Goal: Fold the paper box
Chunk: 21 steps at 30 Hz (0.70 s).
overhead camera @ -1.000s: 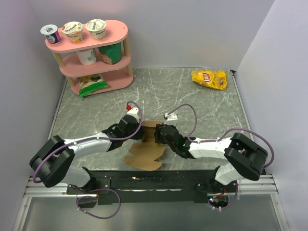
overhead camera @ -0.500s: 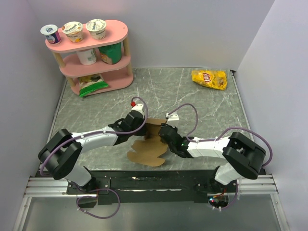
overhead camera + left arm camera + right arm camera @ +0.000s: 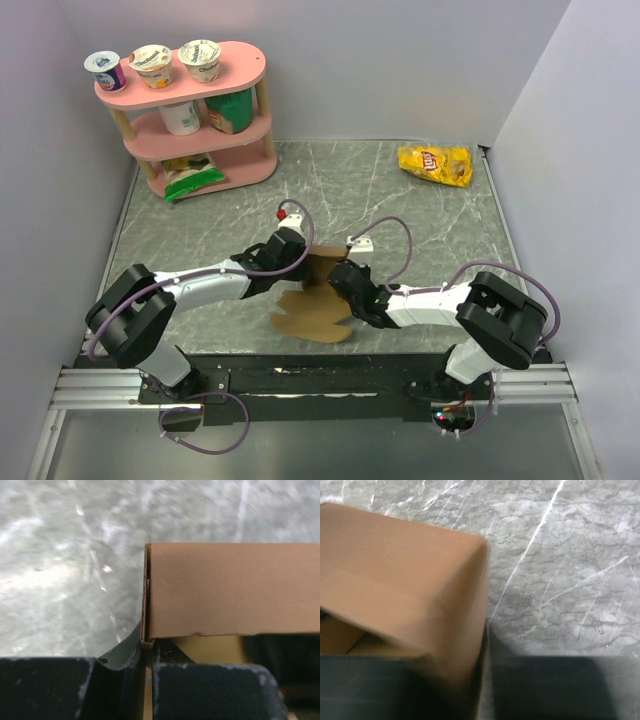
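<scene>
The paper box [image 3: 312, 312] is plain brown cardboard, half raised, near the table's front middle, with a rounded flap lying flat toward me. My left gripper [image 3: 297, 262] meets it from the left. In the left wrist view that gripper [image 3: 147, 652] is shut on the edge of an upright wall of the paper box [image 3: 230, 587]. My right gripper [image 3: 342, 280] comes in from the right. In the blurred right wrist view its jaws [image 3: 457, 672] are drawn in on a folded corner of the paper box [image 3: 405, 575]. The dark right finger [image 3: 545, 685] lies beside the cardboard.
A pink three-tier shelf [image 3: 250, 168] stands at the back left with yogurt cups [image 3: 152, 64] and packets on it. A yellow chip bag [image 3: 435, 163] lies at the back right. White walls close in the grey marble table [image 3: 420, 230] on three sides.
My right jaws have closed in on the box's corner. The left gripper, still shut on the wall, has moved right and slightly away from me, and the box has shifted right with it.
</scene>
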Tool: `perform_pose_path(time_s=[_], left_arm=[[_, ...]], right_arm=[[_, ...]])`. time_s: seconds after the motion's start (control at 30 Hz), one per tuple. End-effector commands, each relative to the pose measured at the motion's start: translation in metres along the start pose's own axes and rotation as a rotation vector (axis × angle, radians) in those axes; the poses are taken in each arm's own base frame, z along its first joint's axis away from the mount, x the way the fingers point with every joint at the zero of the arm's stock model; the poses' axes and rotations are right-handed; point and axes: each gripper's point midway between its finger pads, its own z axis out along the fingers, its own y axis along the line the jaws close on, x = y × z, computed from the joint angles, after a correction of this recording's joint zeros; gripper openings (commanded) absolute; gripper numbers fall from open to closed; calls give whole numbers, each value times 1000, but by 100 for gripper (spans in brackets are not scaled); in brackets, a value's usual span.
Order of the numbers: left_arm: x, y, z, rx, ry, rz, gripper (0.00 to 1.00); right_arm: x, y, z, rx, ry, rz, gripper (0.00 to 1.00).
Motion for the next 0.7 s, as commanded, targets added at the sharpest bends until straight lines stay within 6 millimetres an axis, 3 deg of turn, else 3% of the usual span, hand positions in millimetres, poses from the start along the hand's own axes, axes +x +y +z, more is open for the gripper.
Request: perform_pose_path(time_s=[0.0,0.03,0.27,0.47,0.67], left_arm=[[11,36,11,-165,31,-22,7],[12,38,13,-173,40,-18,7],[9,34,18,-164,49,-1,7],[9,33,21,-166,56,4,7],[9,32,20,-155,51,6,6]], right_arm=[[-1,1,-3,-19,25,44,70],[0,3,-6,-41,37,35,79],[-29,23,-41,-246,-12,60,93],[-42,16,-66,-301,-47,90,93],[-49,4,-73,-288,-84,99,94]])
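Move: The paper box stands between the hands, its middle about 3 cm ahead and 4 cm left of the right hand, whose fingers are at the near end of the box's right wall and only just opening. Its lower flap lies on the table roughly 8 cm back and 5 cm left of that hand, some 4 cm lower. From the left hand, shut on the left wall, the box's middle is about 2 cm ahead and 4 cm right. The box's right wall is let go: the right fingers spread from partly open to nearly full, and the hand lifts off about 8 cm, easing back some 4 cm towards the robot and rolling its left side up. The left hand keeps its pinch on the left wall and carries the box about 2 cm forward, with a slight counter-clockwise turn. ##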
